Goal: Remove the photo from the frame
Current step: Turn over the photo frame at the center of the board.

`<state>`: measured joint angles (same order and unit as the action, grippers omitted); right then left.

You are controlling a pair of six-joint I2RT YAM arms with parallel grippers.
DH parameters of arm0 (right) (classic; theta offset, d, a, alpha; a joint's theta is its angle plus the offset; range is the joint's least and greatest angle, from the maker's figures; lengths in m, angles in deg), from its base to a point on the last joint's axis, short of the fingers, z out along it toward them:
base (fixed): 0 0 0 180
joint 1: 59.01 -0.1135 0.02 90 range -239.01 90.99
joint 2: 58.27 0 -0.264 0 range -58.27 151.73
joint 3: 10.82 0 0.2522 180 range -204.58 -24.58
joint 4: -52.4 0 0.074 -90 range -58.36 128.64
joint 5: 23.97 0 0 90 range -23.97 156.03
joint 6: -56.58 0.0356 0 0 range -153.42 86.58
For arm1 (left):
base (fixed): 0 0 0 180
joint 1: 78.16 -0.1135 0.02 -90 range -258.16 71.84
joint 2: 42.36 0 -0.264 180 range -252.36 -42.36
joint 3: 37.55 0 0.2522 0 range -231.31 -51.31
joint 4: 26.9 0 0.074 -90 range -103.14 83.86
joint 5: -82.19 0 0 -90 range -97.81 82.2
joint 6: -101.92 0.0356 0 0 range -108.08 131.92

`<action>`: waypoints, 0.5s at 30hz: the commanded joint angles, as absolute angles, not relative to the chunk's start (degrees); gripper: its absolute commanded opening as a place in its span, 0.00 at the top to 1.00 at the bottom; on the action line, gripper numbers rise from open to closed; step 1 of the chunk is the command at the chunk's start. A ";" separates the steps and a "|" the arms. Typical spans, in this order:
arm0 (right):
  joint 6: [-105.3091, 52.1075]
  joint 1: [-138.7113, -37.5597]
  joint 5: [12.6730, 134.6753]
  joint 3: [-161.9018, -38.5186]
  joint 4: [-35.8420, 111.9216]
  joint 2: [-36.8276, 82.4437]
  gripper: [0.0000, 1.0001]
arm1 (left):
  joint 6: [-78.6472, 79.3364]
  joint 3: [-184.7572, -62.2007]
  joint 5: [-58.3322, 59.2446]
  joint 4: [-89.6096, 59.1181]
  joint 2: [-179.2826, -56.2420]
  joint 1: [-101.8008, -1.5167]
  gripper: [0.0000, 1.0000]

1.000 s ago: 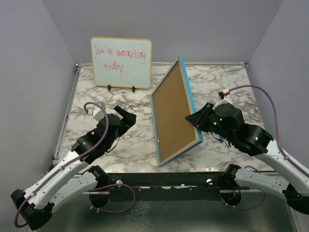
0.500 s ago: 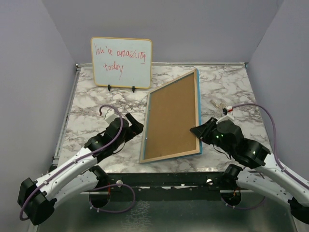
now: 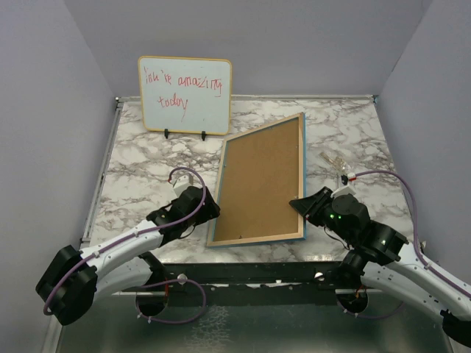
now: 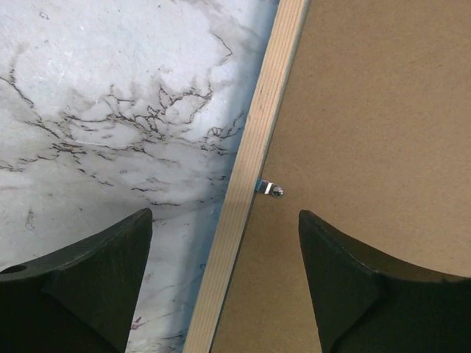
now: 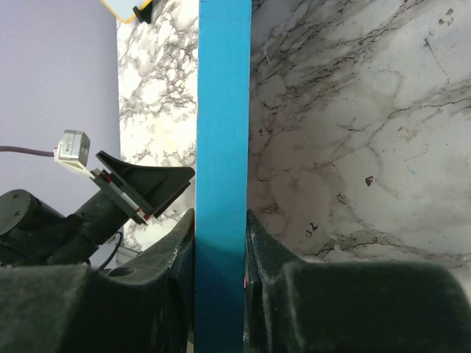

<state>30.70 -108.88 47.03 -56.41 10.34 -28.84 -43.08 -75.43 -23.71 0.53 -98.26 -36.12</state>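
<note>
The frame [image 3: 261, 182] is tipped low over the table with its brown backing board up and its bright blue rim [image 5: 221, 132] along the edges. The photo is hidden under the board. My right gripper [image 3: 300, 206] is shut on the frame's right edge, and in the right wrist view its fingers [image 5: 173, 250] press both faces of the blue rim. My left gripper [image 3: 210, 213] is at the frame's left edge. It stands open [image 4: 224, 215], straddling the pale wood rim [image 4: 246, 184] just below a small metal clip [image 4: 268, 189], touching nothing.
A small whiteboard [image 3: 184, 94] with red handwriting stands at the back left of the marble table [image 3: 140, 162]. A small pale object [image 3: 335, 160] lies on the marble right of the frame. Grey walls close in on both sides.
The frame has swung down from nearly upright to lying low, back upward, still in the right gripper. My left arm has moved in to the frame's left edge, its jaws slightly narrower.
</note>
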 commanded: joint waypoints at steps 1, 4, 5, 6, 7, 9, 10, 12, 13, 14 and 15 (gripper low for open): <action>28.79 -108.92 44.31 -55.87 12.19 -29.98 0.99 | -40.77 -73.83 -21.37 -4.72 -100.72 -36.80 0.24; 28.86 -108.91 44.32 -55.93 11.62 -30.06 0.99 | -41.10 -72.81 -19.08 -7.16 -102.02 -37.53 0.36; 28.90 -108.93 44.26 -55.94 11.57 -30.08 0.99 | -41.20 -72.54 -18.07 -7.82 -102.42 -37.75 0.39; 28.96 -108.93 44.17 -55.95 11.49 -30.19 0.99 | -41.43 -72.27 -17.14 -8.31 -102.75 -37.99 0.41; 28.98 -108.93 44.07 -55.95 11.43 -30.33 0.99 | -41.59 -71.90 -15.68 -9.01 -103.04 -38.26 0.43; 29.00 -108.93 43.97 -55.95 11.47 -30.36 0.99 | -41.92 -70.89 -13.16 -10.73 -103.38 -38.71 0.45; 28.99 -108.93 44.02 -56.02 11.54 -30.28 0.99 | -42.29 -70.45 -12.58 -11.12 -103.39 -38.87 0.47; 28.92 -108.93 44.14 -56.12 11.48 -30.07 0.99 | -42.94 -69.34 -11.73 -12.24 -103.00 -39.08 0.49; 28.90 -108.94 44.27 -56.13 11.49 -29.99 0.98 | -43.22 -68.74 -11.19 -12.84 -102.63 -39.24 0.51; 28.90 -108.93 44.37 -56.17 11.46 -29.81 0.98 | -43.32 -68.19 -10.42 -13.65 -102.28 -39.46 0.54; 28.90 -108.93 44.48 -56.17 11.47 -29.70 0.98 | -43.16 -67.65 -9.57 -14.92 -101.97 -39.70 0.55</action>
<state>31.05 -108.88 47.03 -56.19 10.28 -29.41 -42.49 -70.27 -14.81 -10.33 -102.98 -38.87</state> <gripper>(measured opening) 0.256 0.481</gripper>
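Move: The photo frame is face down and slanting. The near part of its low left rail lies about 3 cm below the left hand and 1 cm to its right. A small metal clip sits at the rail's inner edge, 3 cm ahead, 3 cm right and 3 cm below the hand; the frame's raised right edge is some 21 cm right, 5 cm ahead and 12 cm above. From the right hand, that left-rail spot is roughly 21 cm left, 2 cm back and 16 cm below. Left gripper sinks nearly 3 cm, easing right, and narrows astride the frame's left rail; right keeps pinching. ##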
